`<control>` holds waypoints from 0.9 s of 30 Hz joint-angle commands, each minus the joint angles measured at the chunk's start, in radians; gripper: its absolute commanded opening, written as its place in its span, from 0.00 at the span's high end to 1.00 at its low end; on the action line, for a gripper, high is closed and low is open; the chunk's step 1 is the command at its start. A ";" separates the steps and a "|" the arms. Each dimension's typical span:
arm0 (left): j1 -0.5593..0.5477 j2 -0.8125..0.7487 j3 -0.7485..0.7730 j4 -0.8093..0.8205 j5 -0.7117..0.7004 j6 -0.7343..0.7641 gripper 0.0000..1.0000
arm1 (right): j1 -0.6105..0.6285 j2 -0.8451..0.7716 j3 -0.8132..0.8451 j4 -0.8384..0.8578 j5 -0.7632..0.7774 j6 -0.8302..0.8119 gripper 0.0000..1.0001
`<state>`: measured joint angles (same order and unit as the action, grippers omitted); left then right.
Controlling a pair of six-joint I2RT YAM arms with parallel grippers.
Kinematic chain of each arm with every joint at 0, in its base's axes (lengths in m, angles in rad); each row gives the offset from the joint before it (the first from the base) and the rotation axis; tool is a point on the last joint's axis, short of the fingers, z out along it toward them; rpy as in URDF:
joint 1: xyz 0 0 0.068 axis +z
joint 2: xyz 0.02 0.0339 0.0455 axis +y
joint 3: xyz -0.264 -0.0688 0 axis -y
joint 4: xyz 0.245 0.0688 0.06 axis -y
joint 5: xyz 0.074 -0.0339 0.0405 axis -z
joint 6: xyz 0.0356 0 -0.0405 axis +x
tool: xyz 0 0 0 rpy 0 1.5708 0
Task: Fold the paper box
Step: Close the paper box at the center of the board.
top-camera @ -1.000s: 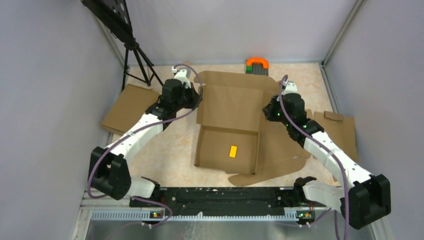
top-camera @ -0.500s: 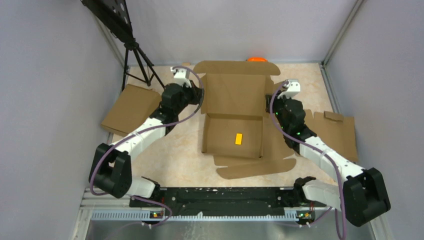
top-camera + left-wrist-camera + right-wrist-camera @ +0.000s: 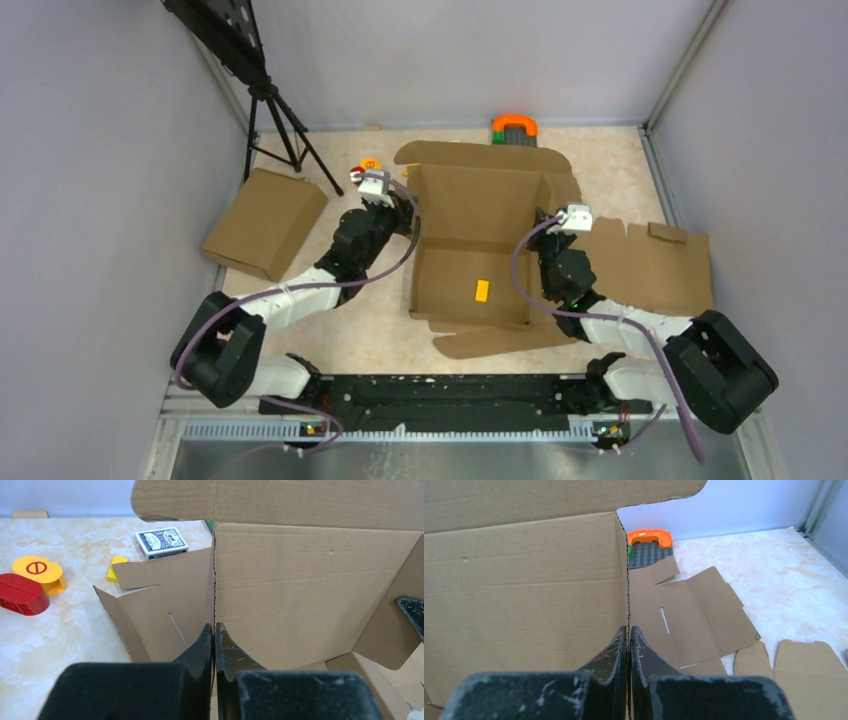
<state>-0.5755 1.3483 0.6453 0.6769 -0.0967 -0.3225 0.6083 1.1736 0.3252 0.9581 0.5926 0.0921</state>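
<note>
The paper box (image 3: 470, 215), a brown corrugated die-cut sheet, lies mid-table with its floor flat and its back panel and side walls raised. A small yellow tag (image 3: 482, 290) lies on its floor. My left gripper (image 3: 411, 218) is shut on the top edge of the left wall; in the left wrist view the gripper (image 3: 214, 628) pinches the cardboard edge of the box (image 3: 310, 585). My right gripper (image 3: 545, 228) is shut on the right wall's edge, and the right wrist view shows the gripper (image 3: 628, 630) clamping the box (image 3: 524, 580). A slitted side flap (image 3: 694, 615) lies flat to the right.
A plain cardboard slab (image 3: 265, 222) lies at the left beside a black tripod (image 3: 282, 130). An orange-handled grey block (image 3: 514, 128) stands at the back. Red (image 3: 22, 594) and yellow (image 3: 41, 571) pieces, a card deck (image 3: 161, 542) and cardboard scraps (image 3: 672, 262) lie around.
Both grippers have moved only slightly, still holding the box's walls. The box has shifted slightly right and its side walls stand more upright.
</note>
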 commanded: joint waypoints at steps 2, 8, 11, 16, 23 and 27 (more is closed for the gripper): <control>-0.069 -0.060 -0.055 0.117 -0.037 -0.034 1.00 | 0.067 0.024 -0.042 0.285 0.092 -0.036 1.00; -0.134 -0.092 -0.163 0.203 -0.125 -0.031 1.00 | 0.083 0.016 -0.114 0.333 0.105 -0.012 1.00; -0.170 -0.098 -0.207 0.248 -0.183 -0.036 1.00 | 0.098 0.007 -0.145 0.339 0.125 -0.003 1.00; -0.247 -0.098 -0.239 0.289 -0.291 -0.029 1.00 | 0.125 -0.017 -0.181 0.343 0.131 0.014 1.00; -0.310 -0.082 -0.266 0.334 -0.376 0.011 1.00 | 0.129 -0.095 -0.185 0.250 0.067 0.028 0.78; -0.317 -0.089 -0.299 0.374 -0.390 0.049 1.00 | 0.129 -0.225 -0.168 0.058 0.052 0.062 0.72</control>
<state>-0.8715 1.2648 0.3840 0.9852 -0.4896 -0.3069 0.7177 1.0653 0.1436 1.1515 0.7116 0.0940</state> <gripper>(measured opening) 0.003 0.261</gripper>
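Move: Both hands hold the side edges of the raised lid. The tray it closes over is centred about 14 cm back, 14 cm right and 12 cm below the left hand; from the right hand it lies some 12 cm back, 13 cm left. The yellow block in the tray is 15 cm back and 17 cm right of the left hand, 13 cm back and 10 cm left of the right. Backwards, towards the base, both hands draw the lid by its side edges, the left about 7 cm and the right about 4 cm, sinking a little. The left keeps its shut pinch while tipping slightly upward; near the end the right rises about 1 cm and opens its fingers by a quarter, letting go of the card edge that still stands between them. ##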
